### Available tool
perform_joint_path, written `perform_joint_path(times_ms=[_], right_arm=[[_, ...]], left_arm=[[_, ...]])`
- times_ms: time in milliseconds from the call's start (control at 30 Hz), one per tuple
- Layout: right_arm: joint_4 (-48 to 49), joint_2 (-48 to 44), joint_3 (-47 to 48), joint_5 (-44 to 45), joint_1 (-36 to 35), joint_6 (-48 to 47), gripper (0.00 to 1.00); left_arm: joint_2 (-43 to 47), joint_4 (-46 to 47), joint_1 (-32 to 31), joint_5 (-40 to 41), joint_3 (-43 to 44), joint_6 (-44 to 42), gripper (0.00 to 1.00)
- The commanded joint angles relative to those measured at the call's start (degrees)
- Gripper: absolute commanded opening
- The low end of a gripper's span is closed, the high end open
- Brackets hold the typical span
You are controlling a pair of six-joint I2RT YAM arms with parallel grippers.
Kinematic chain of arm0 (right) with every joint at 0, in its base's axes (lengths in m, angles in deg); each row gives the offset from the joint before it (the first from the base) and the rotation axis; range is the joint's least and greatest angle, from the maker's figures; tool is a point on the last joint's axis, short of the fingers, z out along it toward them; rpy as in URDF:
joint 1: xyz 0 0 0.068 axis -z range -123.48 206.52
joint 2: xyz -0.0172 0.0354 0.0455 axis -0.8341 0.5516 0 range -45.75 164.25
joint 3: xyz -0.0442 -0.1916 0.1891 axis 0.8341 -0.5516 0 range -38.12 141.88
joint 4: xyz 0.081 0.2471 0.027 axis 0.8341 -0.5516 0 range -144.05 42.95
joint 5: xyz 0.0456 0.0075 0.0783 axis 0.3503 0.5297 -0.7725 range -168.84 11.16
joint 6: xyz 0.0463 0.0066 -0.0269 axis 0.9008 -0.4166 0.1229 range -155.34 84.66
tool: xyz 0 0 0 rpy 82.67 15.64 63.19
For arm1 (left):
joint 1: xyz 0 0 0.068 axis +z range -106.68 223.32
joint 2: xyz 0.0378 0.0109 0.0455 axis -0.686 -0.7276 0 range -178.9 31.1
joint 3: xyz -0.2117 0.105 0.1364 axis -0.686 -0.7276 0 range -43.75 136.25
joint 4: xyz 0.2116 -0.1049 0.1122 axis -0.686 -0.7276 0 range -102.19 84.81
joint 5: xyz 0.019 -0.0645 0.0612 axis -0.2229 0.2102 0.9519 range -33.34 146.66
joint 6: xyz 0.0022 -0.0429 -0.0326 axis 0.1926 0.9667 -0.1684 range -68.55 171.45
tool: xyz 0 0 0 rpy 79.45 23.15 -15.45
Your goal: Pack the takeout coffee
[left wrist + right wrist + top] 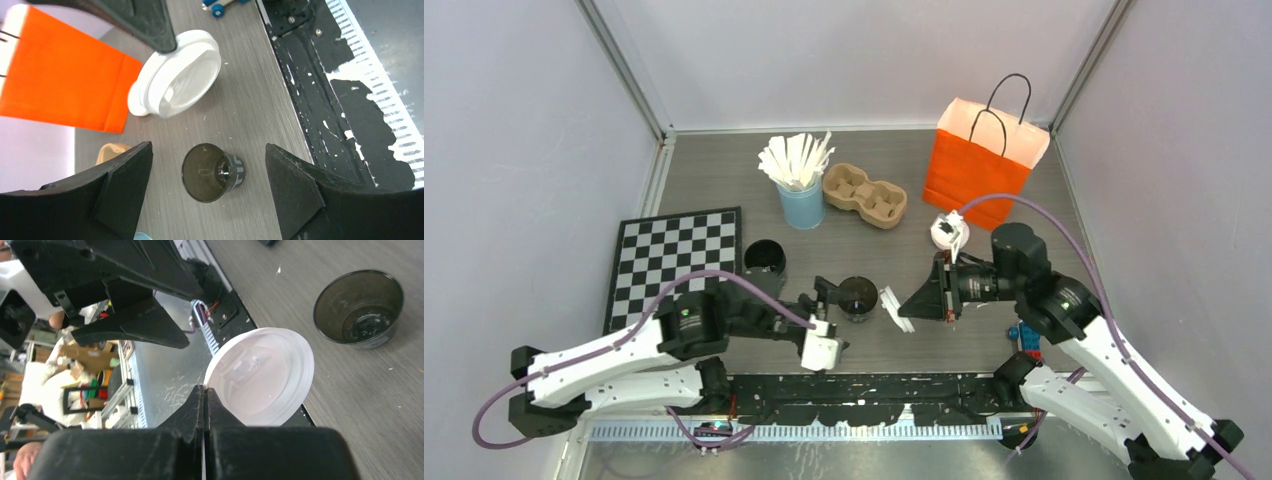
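Two dark takeout coffee cups stand open-topped, without lids, on the grey table: one (857, 297) mid-table, the other (765, 258) by the checkerboard. My left gripper (831, 315) is open just left of the middle cup (212, 172); that cup lies ahead of the wide-apart jaws (207, 150), touching neither finger. My right gripper (910, 306) is shut on the rim of a white plastic lid (260, 375), holding it tilted in the air just right of that cup (359, 307). The lid (175, 80) also shows in the left wrist view. A second white lid (948, 232) lies near the orange bag (984, 150).
A cardboard cup carrier (864, 194) and a light-blue cup of white sticks (799, 205) stand at the back. The checkerboard mat (674, 260) lies on the left. A small blue toy (1024, 335) sits by the right arm's base. Black railing runs along the near edge (320, 75).
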Motion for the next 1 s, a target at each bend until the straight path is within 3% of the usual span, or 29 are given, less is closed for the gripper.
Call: perform_joint_path(times_ms=[0,733,867,967], right_arm=[[3.8,3.2,1.9,-4.6,-2.0,-2.2,0.0],[-1.5,6.1,4.1,-3.3,-4.2,-7.5,0.0],[-1.7,6.0,4.0,-2.6,-4.3,-7.5,0.0],[-1.7,6.1,4.0,-1.9,-4.2,-7.6,0.0]], left_arm=[[-5.1,2.6,-0.1,-3.2,3.1,-6.1,0.85],[-19.5,6.2,-0.1,-6.7,9.6,-10.3,0.78],[-20.5,5.3,-0.1,-6.4,10.4,-10.0,0.7],[-20.6,4.9,-0.1,-4.8,10.3,-8.9,0.58]])
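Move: Straight off the left hand's open fingertips, about 9 cm to its right and 2 cm farther out at the same height, hangs the white lid, held on edge; its middle is some 2 cm left of the right hand's fingertips. The open dark cup stands 6 cm farther out than the lid, 3 cm to its left and 16 cm lower. Another dark cup by the chessboard is roughly 16 cm ahead of the left hand, 14 cm left and 16 cm down. Reaching right towards the lid, the left hand covers about 7 cm while sinking some 3 cm, its fingers dipping slightly and turning a little clockwise; slowing near the lid, the wide-open fingers begin to close on either side. The right hand keeps its pinch, first easing slightly left, then nearly still after settling about 2 cm lower and 1 cm back. ##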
